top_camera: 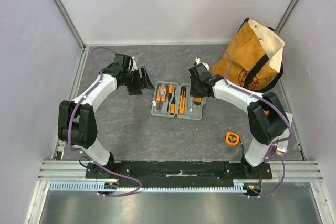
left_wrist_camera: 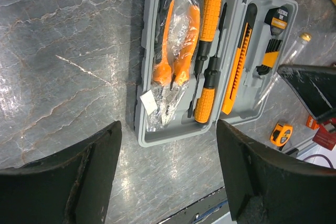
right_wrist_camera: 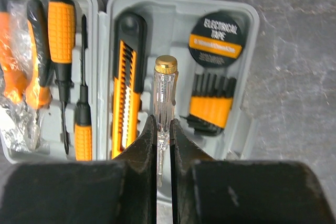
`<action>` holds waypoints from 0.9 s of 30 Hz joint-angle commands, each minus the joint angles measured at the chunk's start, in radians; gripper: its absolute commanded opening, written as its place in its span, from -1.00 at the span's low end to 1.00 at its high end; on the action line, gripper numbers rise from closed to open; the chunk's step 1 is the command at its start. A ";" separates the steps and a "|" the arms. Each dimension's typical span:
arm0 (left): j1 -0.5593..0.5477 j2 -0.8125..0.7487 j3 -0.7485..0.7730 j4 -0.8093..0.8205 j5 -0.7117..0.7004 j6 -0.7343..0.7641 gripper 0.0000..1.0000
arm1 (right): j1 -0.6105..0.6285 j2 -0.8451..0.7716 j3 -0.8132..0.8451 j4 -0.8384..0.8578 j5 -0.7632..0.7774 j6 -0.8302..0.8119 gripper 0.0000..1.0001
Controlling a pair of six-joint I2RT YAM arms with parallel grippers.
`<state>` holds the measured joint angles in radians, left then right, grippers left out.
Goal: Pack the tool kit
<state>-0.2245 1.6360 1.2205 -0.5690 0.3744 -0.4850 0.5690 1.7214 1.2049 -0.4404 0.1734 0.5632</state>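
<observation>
The grey tool kit case (top_camera: 191,116) lies open and flat on the table. Its left half holds plastic-wrapped pliers (left_wrist_camera: 176,51) and two orange-and-black screwdrivers (left_wrist_camera: 210,19). Its right half (right_wrist_camera: 178,3) holds a utility knife (right_wrist_camera: 126,87), electrical tape (right_wrist_camera: 216,39) and hex keys (right_wrist_camera: 212,103). My right gripper (right_wrist_camera: 163,129) is shut on a clear tester screwdriver with a brass cap (right_wrist_camera: 163,93), held over the right half between the knife and the hex keys. My left gripper (left_wrist_camera: 168,129) is open and empty, just left of the case (left_wrist_camera: 157,139).
An orange tape measure (top_camera: 232,138) lies on the table near the right arm's base; it also shows in the left wrist view (left_wrist_camera: 281,134). A tan canvas bag with black straps (top_camera: 254,56) stands at the back right. White walls enclose the table.
</observation>
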 commanded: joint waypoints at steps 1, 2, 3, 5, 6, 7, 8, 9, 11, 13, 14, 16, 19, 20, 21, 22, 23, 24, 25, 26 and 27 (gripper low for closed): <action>0.004 -0.001 0.002 0.027 0.031 0.010 0.56 | 0.005 0.062 0.103 0.071 0.006 -0.031 -0.99; 0.004 0.001 0.004 0.026 0.031 0.010 0.56 | 0.005 0.075 0.108 0.072 0.006 -0.032 -0.99; 0.004 0.004 0.004 0.026 0.031 0.011 0.56 | 0.006 0.089 0.114 0.075 0.003 -0.034 -1.00; 0.004 0.008 0.007 0.023 0.032 0.010 0.56 | 0.008 0.118 0.123 0.072 0.014 -0.034 -1.00; 0.004 0.012 0.011 0.023 0.032 0.010 0.56 | 0.008 0.130 0.125 0.071 0.015 -0.034 -1.00; 0.002 0.016 0.017 0.018 0.034 0.010 0.56 | 0.008 0.139 0.127 0.072 0.018 -0.034 -1.00; 0.004 0.018 0.023 0.017 0.035 0.008 0.56 | 0.008 0.148 0.128 0.074 0.023 -0.034 -1.00; 0.002 0.021 0.027 0.017 0.035 0.006 0.56 | 0.008 0.156 0.128 0.075 0.024 -0.033 -1.00; 0.002 0.025 0.036 0.015 0.037 0.008 0.55 | 0.009 0.170 0.128 0.077 0.032 -0.029 -1.00; 0.004 0.036 0.046 0.011 0.035 0.013 0.55 | 0.009 0.181 0.130 0.083 0.043 -0.032 -1.00; 0.004 0.038 0.050 0.009 0.035 0.013 0.55 | 0.009 0.185 0.133 0.083 0.044 -0.031 -1.00; 0.004 0.047 0.054 0.006 0.035 0.014 0.55 | 0.009 0.194 0.134 0.083 0.054 -0.032 -1.00; 0.004 0.053 0.056 0.004 0.037 0.014 0.55 | 0.009 0.208 0.137 0.086 0.067 -0.033 -1.00; 0.004 0.053 0.057 0.006 0.037 0.016 0.55 | 0.009 0.213 0.139 0.085 0.074 -0.031 -0.99; 0.004 0.054 0.057 0.006 0.038 0.016 0.55 | 0.011 0.217 0.140 0.085 0.081 -0.029 -0.98; 0.004 0.058 0.059 0.006 0.037 0.017 0.55 | 0.011 0.221 0.142 0.086 0.086 -0.029 -0.97; 0.004 0.058 0.060 0.006 0.037 0.017 0.55 | 0.011 0.227 0.143 0.085 0.093 -0.026 -0.96; 0.004 0.059 0.060 0.006 0.038 0.017 0.55 | 0.011 0.230 0.145 0.085 0.098 -0.025 -0.95; 0.005 0.059 0.062 0.006 0.038 0.017 0.55 | 0.012 0.233 0.148 0.083 0.103 -0.025 -0.95; 0.004 0.061 0.062 0.006 0.040 0.019 0.55 | 0.011 0.234 0.148 0.085 0.104 -0.023 -0.94; 0.002 0.061 0.062 0.006 0.038 0.017 0.55 | 0.014 0.234 0.148 0.083 0.103 -0.023 -0.89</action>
<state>-0.2245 1.6932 1.2427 -0.5739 0.3958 -0.4850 0.5785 1.9324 1.3193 -0.3687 0.2314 0.5476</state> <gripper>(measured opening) 0.776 0.120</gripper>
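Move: The right hand holds the voltage tester over the open case; its place, beside the knife in the right tray, lies about 3 cm ahead, 2 cm left and 6 cm below. The knife is 4 cm left and 1 cm ahead, the electrical tape 5 cm ahead and 2 cm right, the orange bit holder 1 cm ahead and 2 cm right, all equally low. From the idle left hand the place is some 17 cm right, 2 cm ahead, 10 cm below. The right hand carries the gripped tester about 4 cm forward, slightly left, and 4 cm down beside the knife. ##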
